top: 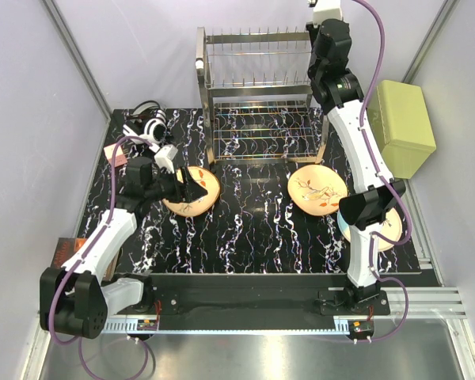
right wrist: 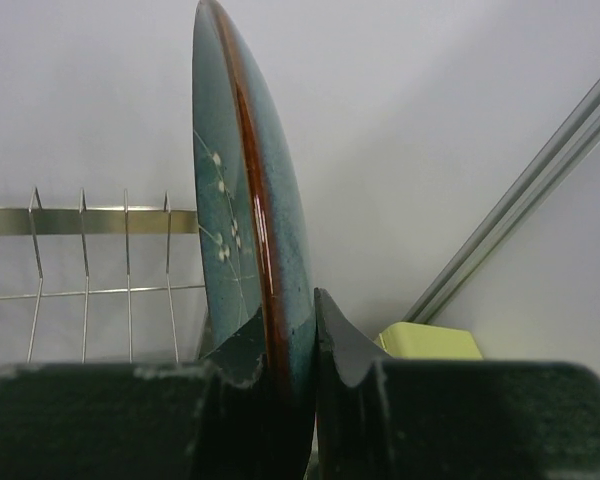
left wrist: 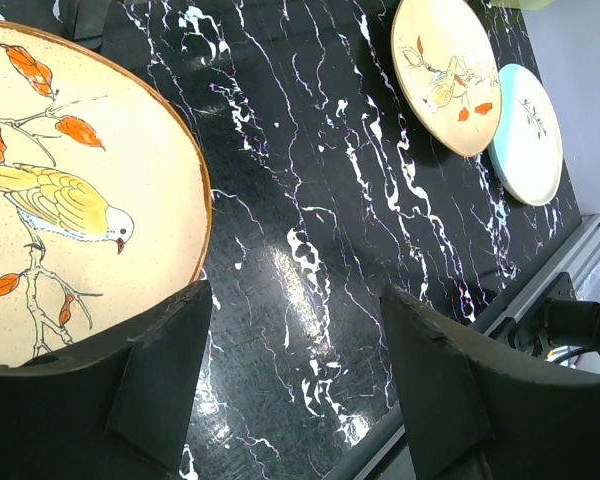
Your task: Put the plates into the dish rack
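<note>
The dish rack (top: 257,95) stands empty at the back middle; its top prongs show in the right wrist view (right wrist: 80,250). My right gripper (right wrist: 290,340) is raised by the rack's right end (top: 326,16) and is shut on the rim of the glossy teal plate (right wrist: 245,200), which it holds upright and edge-on. My left gripper (left wrist: 290,370) is open, low over the mat, with its left finger (left wrist: 165,375) over the rim of an orange-peach bird plate (left wrist: 80,190) (top: 202,184). A second orange-peach plate (top: 317,190) (left wrist: 445,70) and the cream plate (top: 389,231) (left wrist: 528,135) lie at the right.
An olive-green box (top: 408,127) stands right of the rack, also visible in the right wrist view (right wrist: 430,342). Cables and a small white and black device (top: 150,127) lie at the back left. The right arm's elbow (top: 368,207) overlaps the cream plate. Walls close both sides.
</note>
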Tool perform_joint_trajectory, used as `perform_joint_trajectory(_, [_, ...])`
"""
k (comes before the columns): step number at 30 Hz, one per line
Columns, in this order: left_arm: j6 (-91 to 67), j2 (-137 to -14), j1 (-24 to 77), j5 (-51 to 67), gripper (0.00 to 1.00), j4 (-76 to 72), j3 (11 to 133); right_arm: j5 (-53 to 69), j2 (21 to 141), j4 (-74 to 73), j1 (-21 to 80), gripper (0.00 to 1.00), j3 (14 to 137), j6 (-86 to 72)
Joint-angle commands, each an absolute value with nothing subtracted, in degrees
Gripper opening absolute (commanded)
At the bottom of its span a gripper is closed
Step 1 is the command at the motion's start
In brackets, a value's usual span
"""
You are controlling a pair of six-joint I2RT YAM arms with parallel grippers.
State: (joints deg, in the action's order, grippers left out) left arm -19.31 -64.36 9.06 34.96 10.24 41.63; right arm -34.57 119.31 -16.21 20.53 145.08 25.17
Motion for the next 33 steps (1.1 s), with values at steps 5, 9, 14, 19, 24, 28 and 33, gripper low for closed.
perform_joint_trajectory(5, [-19.0, -64.3, 9.1, 35.7, 0.73, 7.1, 41.1, -32.5, 115.3, -8.3, 20.6, 0.0, 146.3, 22.6])
perform_joint_trajectory(9, [-19.1, -64.5, 9.1, 35.5, 0.73, 7.0, 41.0, -32.6, 116.5, -8.5, 20.3, 0.0, 146.3, 22.1])
perform_joint_trajectory(14, [-19.1, -65.2, 9.1, 35.5, 0.73, 6.9, 41.2, -32.5, 117.9, -9.1, 20.0, 0.0, 146.2, 21.8])
perform_joint_trajectory(19, [-19.2, -66.0, 9.1, 35.5, 0.73, 6.9, 41.6, -32.5, 118.9, -10.1, 19.4, 0.0, 145.9, 20.8])
perform_joint_trajectory(24, [-19.1, -66.4, 9.1, 35.3, 0.73, 6.9, 41.7, -33.0, 119.8, -11.5, 19.1, 0.19, 145.9, 20.2])
perform_joint_trajectory(28, [-19.0, -66.3, 9.1, 33.6, 0.74, 7.2, 41.8, -32.8, 119.0, -12.0, 19.0, 0.63, 146.2, 20.1])
perform_joint_trajectory(33, [-17.2, -66.6, 8.7, 30.1, 0.76, 9.9, 43.5, -30.5, 116.2, -13.1, 19.2, 0.73, 146.2, 19.8])
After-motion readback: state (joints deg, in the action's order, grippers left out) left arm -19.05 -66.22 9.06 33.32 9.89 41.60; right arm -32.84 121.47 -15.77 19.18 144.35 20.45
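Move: The right hand holds the teal plate on edge by its rim, the plate's middle about 9 cm ahead and 2 cm above. The slot at the right end of the rack's upper tier lies about 8 cm ahead, 2 cm left and 10 cm below. The rack's upper middle is about 18 cm left, 6 cm ahead and 10 cm below; the yellow-green box is some 25 cm right, 2 cm ahead, 35 cm below. From the left hand, the slot is roughly 34 cm ahead, 42 cm right, 22 cm up. Still pinching the teal plate's rim, the right hand lowers it about 3.5 cm, with a short pause partway, and eases it forward some 2 cm into the right end of the rack's upper tier. The fingers then open wide and let go, and the hand rises about 1 cm, staying around the plate. ##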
